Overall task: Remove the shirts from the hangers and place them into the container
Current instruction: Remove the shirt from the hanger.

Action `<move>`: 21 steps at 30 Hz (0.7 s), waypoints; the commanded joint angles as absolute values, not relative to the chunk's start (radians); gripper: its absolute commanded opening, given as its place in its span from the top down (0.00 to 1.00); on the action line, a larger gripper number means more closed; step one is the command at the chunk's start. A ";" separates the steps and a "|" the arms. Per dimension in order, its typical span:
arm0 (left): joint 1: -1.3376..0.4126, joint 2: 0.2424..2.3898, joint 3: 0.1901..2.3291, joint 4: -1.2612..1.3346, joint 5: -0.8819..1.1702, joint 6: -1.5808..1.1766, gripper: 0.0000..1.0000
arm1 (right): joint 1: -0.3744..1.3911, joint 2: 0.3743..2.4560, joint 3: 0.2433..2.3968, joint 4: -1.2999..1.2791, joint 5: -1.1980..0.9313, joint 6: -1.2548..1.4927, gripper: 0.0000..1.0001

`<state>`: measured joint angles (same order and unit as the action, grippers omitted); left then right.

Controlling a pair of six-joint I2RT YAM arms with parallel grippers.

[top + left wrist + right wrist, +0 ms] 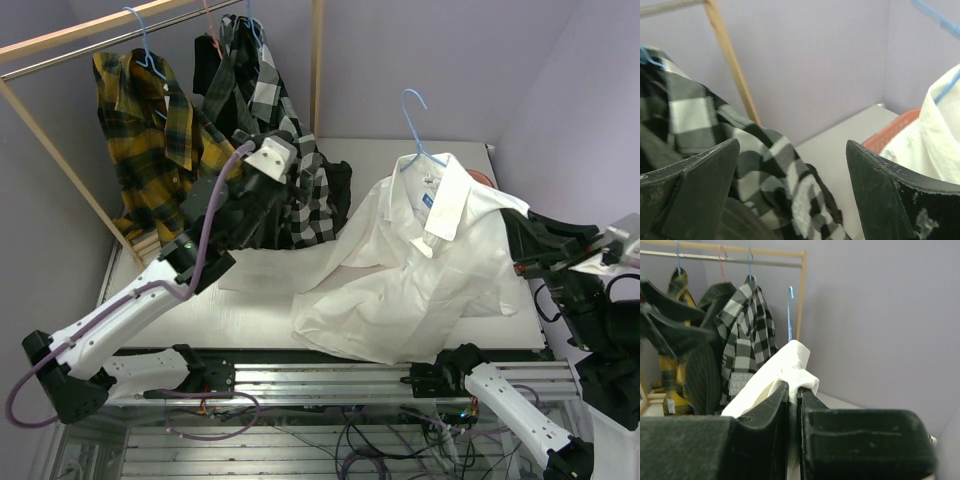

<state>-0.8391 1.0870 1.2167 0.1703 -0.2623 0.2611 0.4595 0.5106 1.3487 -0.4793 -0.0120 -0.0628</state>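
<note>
A plain white shirt (400, 270) hangs over the table, still on a light blue hanger (415, 120) whose hook stands up at the back. My right gripper (518, 240) is shut on a fold of this shirt (792, 365) at its right shoulder. The salmon container (481, 176) peeks out behind the shirt's collar, and its rim (890, 131) shows beside the cloth. My left gripper (290, 150) stands open with nothing between its fingers, right next to the black-and-white checked shirt (765, 165). That shirt (262, 90), a dark one (207, 60) and a yellow plaid one (150, 140) hang on the rack.
A wooden rack pole (318, 65) rises behind the table, and a slanted one (60, 150) runs down the left side. Purple walls close in at the back and on the right. An aluminium rail (330, 378) lines the near table edge.
</note>
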 commanded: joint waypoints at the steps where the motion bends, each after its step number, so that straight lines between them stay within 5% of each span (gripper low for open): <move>1: -0.840 1.127 1.145 0.369 -0.167 0.124 0.00 | 0.461 0.519 1.438 -0.391 -0.056 -0.038 1.00; 21: -1.033 1.314 1.185 0.642 -0.143 0.408 0.01 | 0.477 0.545 1.554 -0.398 -0.134 0.052 1.00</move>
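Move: The white shirt's collar, on its blue hanger, lies about 22 cm right of the left hand, 3 cm back and nearly level in height. The checkered shirt hangs 12 cm ahead of that hand and some 10 cm lower. From the right hand, which already grips the white shirt's right shoulder, the collar is about 14 cm left and 6 cm ahead, with the hanger's hook roughly 10 cm above and 4 cm beyond the collar. Open left hand sweeps about 11 cm right towards the collar; pinching right hand goes 6 cm up and back. ##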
